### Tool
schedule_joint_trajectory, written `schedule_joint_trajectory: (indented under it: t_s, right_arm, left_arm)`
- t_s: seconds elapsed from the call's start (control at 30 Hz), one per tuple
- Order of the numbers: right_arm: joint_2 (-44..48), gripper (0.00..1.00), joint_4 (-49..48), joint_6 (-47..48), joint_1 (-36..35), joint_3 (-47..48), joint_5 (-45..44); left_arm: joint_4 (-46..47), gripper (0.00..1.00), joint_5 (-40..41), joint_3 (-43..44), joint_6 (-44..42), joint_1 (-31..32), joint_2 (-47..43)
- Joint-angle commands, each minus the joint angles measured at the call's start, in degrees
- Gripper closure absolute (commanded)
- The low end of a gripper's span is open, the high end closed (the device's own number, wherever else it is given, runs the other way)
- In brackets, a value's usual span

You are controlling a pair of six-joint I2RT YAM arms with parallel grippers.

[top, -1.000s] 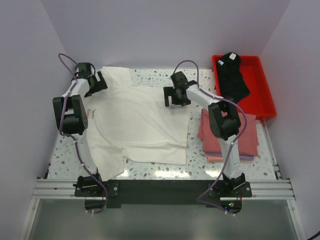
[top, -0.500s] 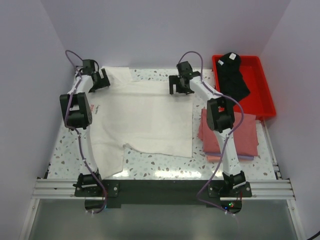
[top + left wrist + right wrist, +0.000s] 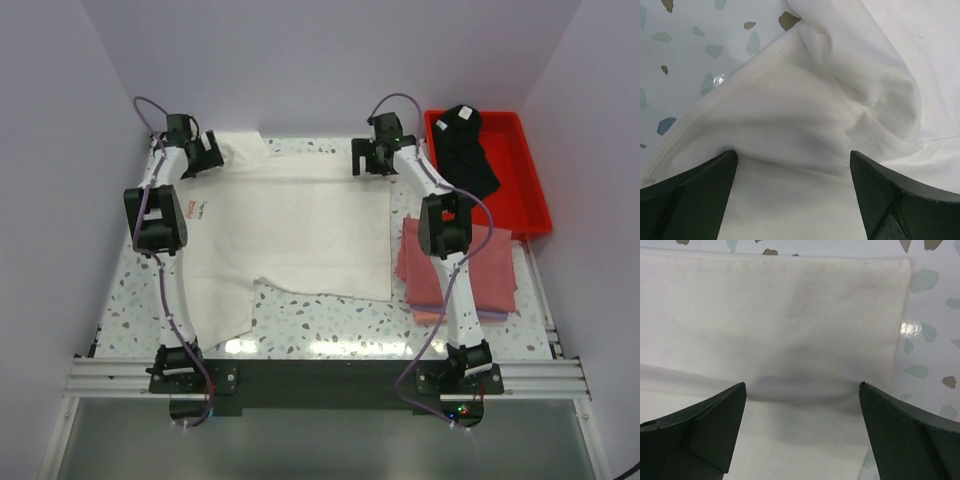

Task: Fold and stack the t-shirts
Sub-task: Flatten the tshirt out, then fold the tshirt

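A white t-shirt (image 3: 300, 230) lies spread on the speckled table, a bit of red print (image 3: 192, 210) showing by the left arm. My left gripper (image 3: 200, 155) hovers open over its far left corner, where a sleeve bunches (image 3: 840, 95); the jaws (image 3: 793, 155) stand wide with cloth below. My right gripper (image 3: 372, 160) is open over the far right corner (image 3: 802, 387), above the flat hem (image 3: 790, 305). Pink folded t-shirts (image 3: 470, 270) are stacked at the right. A black t-shirt (image 3: 465, 150) lies in the red tray.
The red plastic tray (image 3: 532, 180) sits at the back right corner. Lilac walls close in the table on three sides. The arms' bases and a metal rail (image 3: 320, 378) run along the near edge. Bare speckled tabletop (image 3: 330, 325) shows in front of the white shirt.
Both grippers have moved toward the back edge of the table, the right one also rightward. The white shirt now lies flatter, its near edge farther back and its right edge nearer the pink stack.
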State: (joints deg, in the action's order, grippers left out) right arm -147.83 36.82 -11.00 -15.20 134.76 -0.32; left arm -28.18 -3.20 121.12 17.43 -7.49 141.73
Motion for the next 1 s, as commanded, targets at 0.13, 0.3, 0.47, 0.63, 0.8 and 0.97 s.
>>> schedule_joint_trajectory:
  t_s: [0.13, 0.3, 0.47, 0.63, 0.8, 0.97]
  right_arm:
    - [9.56, 0.01, 1.24, 3.01, 0.52, -1.06, 2.86]
    - [26.51, 0.01, -1.57, 0.73, -1.58, -21.78, 4.10]
    - [38.56, 0.01, -5.00, -2.61, -5.36, -39.81, 4.01]
    - [46.92, 0.01, -4.74, -4.20, -6.59, -50.64, 4.62]
    - [51.58, 0.01, -4.12, -3.59, -6.60, -54.51, 2.78]
    - [52.29, 0.01, -2.72, -3.15, -6.51, -54.95, 2.08]
  left_arm:
    - [-9.17, 0.00, 4.96, -3.15, 5.33, -0.16, -13.65]
    - [-6.72, 0.00, 7.95, -31.95, 14.55, 0.45, -36.66]
    - [-5.57, 0.00, 14.28, -61.89, 26.31, 4.84, -59.58]
    - [-12.85, 0.00, 17.17, -75.22, 32.66, 13.01, -75.17]
    - [-22.43, 0.00, 14.82, -84.63, 40.21, 18.63, -86.26]
    - [-22.70, 0.00, 9.53, -90.17, 47.85, 24.00, -90.05]
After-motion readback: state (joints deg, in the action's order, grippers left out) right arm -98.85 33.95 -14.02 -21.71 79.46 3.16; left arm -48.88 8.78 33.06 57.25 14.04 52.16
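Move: The t-shirt's near-left sleeve lies about 46 cm back and 10 cm to the right of the left hand, some 3 cm below it; the bunched notch beside that sleeve is 39 cm back, 19 cm right. The red lettering is 16 cm straight back. From the right hand, the shirt's near-right corner is around 40 cm back and 3 cm right, with the folded red stack 31 cm back, 22 cm right. Back towards the base, both open hands lift off the far part of the shirt. The left arcs fast over it, up about 10 cm and down again, ending some 43 cm back and 11 cm right, low over the near-left sleeve, turned counter-clockwise and tipped steeper. The right rises similarly, draws back about 21 cm towards the near-right corner, then sinks slightly and slows, still well above the cloth. ##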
